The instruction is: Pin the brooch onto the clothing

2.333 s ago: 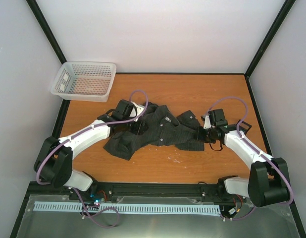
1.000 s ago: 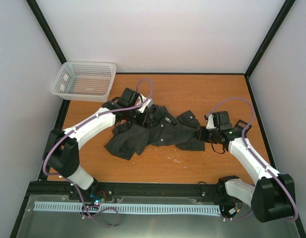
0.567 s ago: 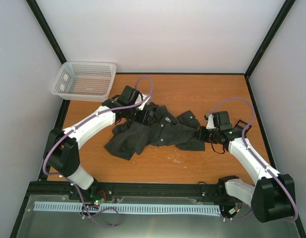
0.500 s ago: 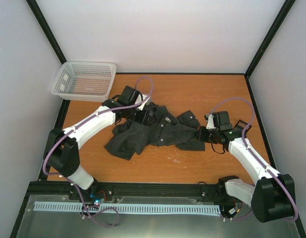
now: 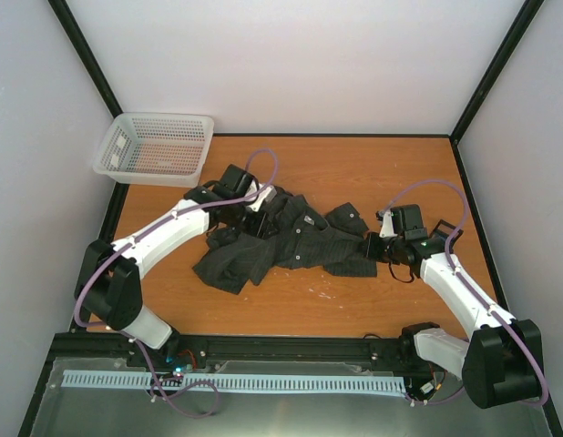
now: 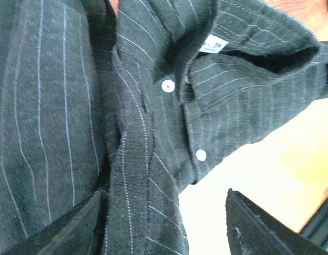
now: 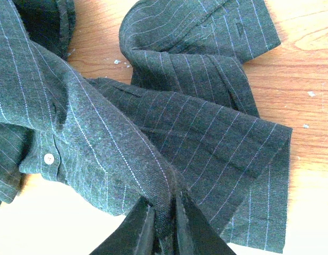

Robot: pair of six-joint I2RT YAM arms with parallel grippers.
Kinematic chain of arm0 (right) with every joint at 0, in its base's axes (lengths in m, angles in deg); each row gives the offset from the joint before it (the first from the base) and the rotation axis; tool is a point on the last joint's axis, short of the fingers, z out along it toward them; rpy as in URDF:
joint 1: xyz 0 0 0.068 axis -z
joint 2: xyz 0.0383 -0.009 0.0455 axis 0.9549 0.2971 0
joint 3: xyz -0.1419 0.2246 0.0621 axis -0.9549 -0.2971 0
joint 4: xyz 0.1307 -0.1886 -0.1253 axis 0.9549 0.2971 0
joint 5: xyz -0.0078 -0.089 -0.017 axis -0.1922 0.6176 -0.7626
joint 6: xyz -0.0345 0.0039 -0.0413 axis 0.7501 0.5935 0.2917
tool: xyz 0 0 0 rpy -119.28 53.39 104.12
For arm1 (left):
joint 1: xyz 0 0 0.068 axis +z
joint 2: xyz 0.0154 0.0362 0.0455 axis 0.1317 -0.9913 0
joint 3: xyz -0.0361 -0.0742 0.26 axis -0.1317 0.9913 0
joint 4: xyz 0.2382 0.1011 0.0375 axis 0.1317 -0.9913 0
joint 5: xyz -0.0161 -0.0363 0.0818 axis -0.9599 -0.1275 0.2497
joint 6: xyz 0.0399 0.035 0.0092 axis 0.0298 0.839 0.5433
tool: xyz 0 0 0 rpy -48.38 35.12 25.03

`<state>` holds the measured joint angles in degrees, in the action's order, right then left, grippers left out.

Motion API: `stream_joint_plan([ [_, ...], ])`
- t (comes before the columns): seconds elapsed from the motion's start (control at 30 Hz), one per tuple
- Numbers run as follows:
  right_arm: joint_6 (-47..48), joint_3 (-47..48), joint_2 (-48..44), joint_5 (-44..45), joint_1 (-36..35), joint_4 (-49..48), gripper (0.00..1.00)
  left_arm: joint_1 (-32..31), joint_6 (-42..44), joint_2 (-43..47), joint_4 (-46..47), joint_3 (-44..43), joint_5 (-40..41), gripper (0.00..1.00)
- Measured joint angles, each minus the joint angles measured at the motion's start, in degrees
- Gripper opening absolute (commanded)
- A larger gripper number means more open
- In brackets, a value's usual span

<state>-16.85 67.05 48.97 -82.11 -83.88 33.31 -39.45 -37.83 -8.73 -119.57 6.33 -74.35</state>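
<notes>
The clothing [image 5: 295,241], a dark pinstriped shirt, lies crumpled across the middle of the table. My left gripper [image 5: 255,218] hovers over its collar end. In the left wrist view that gripper [image 6: 163,204] stands open, a fold of the placket rising between the fingers and the right fingertip [image 6: 254,223] clear of the cloth. White buttons [image 6: 167,85] and a collar label [image 6: 210,45] show there. My right gripper [image 7: 165,215] is shut on a pinched ridge of the clothing [image 7: 196,138] at the shirt's right end [image 5: 371,247]. The brooch is out of view.
A white mesh basket [image 5: 154,147] sits at the table's back left corner. Small white specks [image 5: 322,289] lie on the wooden table [image 5: 373,305] in front of the shirt. Black frame posts rise at the back corners.
My left gripper has shifted a little left and back over the collar, and its jaws have stayed just as open. The right arm has kept its grip and its place over the last second.
</notes>
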Motion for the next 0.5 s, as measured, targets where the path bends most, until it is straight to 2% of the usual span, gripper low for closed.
stream_joint_plan([
  [0.13,0.0,0.0,0.0,-0.1,0.0,0.0,0.12,0.0,-0.7,1.0,0.0,0.8,-3.2,0.48],
  [0.23,0.0,-0.1,0.0,-0.2,0.0,-0.1,0.12,0.0,-0.8,0.9,0.3,0.8,-4.2,0.44],
  [0.4,0.0,-0.1,0.0,-0.2,0.0,0.0,0.12,0.0,-0.9,-0.9,0.4,0.8,-4.3,0.44],
  [0.43,0.0,-0.1,0.0,-0.2,0.0,-0.1,0.12,0.0,-0.9,-1.4,0.4,0.8,-4.4,0.41],
  [0.5,0.0,-0.1,0.0,-0.2,0.0,-0.1,0.12,0.0,-0.9,-1.7,0.5,1.1,-4.6,0.29],
])
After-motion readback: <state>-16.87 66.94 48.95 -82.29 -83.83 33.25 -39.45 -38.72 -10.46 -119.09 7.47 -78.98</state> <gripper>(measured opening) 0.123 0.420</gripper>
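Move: The raised fold of the clothing lies almost under the open left fingers, about 1 cm right and 2 cm below. The collar label is roughly 10 cm right of this hand and 3 cm ahead; the nearest two white buttons are 8 cm right and level, and 7 cm right and 6 cm back. All three are some 7 cm lower than the hand. From the right hand, the fold is about 24 cm left, 3 cm ahead, near its height. Narrow the left fingers around the raised fold, from about two-thirds open to under half, while easing the gripper back about 1 cm and slightly right. After a tiny rise, sink it about 2 cm along the fold, its attitude turning only some 5 degrees. Keep the right gripper still, holding its pinch on the clothing. ##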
